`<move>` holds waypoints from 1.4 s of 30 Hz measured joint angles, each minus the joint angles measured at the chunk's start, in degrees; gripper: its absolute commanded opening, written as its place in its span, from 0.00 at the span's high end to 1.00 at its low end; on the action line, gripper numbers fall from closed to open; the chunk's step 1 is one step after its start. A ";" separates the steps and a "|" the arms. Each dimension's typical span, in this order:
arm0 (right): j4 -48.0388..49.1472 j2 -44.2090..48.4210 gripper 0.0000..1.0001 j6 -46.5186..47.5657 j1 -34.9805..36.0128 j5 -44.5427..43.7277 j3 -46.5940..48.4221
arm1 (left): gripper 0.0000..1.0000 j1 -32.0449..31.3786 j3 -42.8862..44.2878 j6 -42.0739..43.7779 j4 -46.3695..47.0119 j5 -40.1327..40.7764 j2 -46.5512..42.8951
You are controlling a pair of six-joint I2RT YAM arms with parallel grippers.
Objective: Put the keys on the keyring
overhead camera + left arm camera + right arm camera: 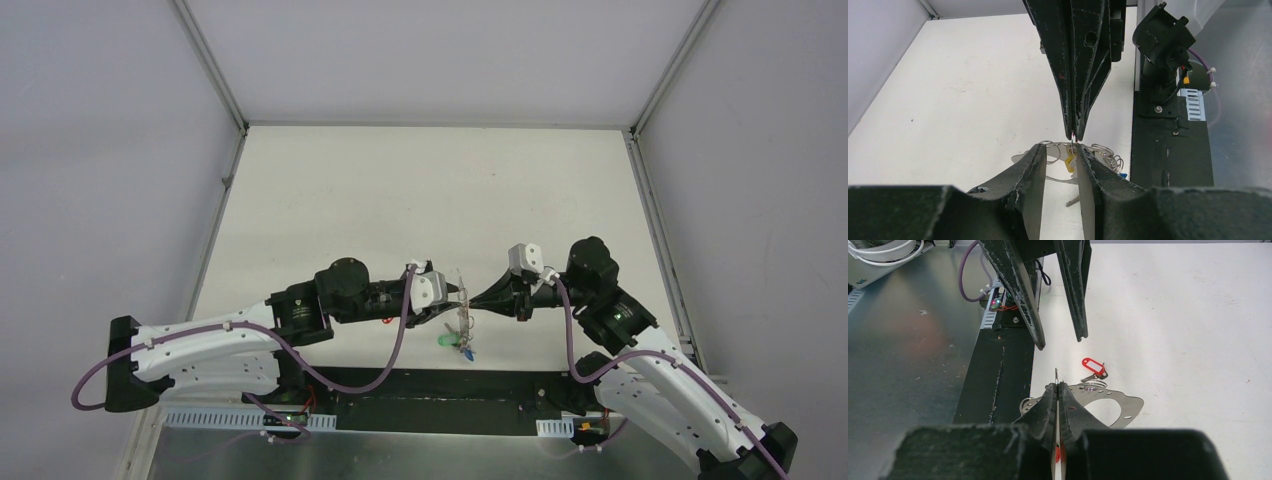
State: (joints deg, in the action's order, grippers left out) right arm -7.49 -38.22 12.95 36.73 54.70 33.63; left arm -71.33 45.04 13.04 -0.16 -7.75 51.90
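My two grippers meet tip to tip above the table's near middle. The right gripper (476,298) (1058,385) is shut on the thin wire keyring (1056,374), whose edge sticks out past its tips. In the left wrist view the right gripper (1074,133) points down from the top, pinching the wire. The left gripper (452,293) (1058,149) (1061,341) stands open with its fingers either side of the wire, not closed on it. Keys hang below: a green one (446,341), a blue one (468,353), a yellow tag (1070,162) and a red tag (1092,364).
A flat shiny metal plate (1128,407) with a large hole hangs between the grippers, with small silvery split rings (1110,156) beside it. The black base strip (1168,150) and the metal ledge (903,350) run along the near edge. White walls enclose the table.
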 measured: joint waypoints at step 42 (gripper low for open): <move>7.78 2.08 0.00 -9.75 0.02 -10.45 0.00 | 1.00 0.02 -2.32 0.79 -4.35 1.95 -2.01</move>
State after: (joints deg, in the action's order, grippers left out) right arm 0.30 -36.14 3.20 36.75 44.25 33.63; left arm -71.31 42.72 13.82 -4.51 -5.80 49.89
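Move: The wire ring at the plate's top edge, still pinched in the right fingertips, lies about 2 cm to the left hand's right and 3 cm below, level with it fore and aft. The plate's middle hangs some 7 cm below the left hand, 1 cm back and 2 cm right; the green key is about 6 cm back, 1 cm left and 8 cm below. From the right hand, the ring sits right at the tips, about 1 cm left. Bring the part-open left gripper down about 3 cm and slightly right onto the ring beside the right fingertips, then shut it to pinch the ring. Hold the right hand still until that grip is made; then open it wide to let go and back it away up and forward, about 3 cm each, while the left carries the ring and plate some 3 cm left. ##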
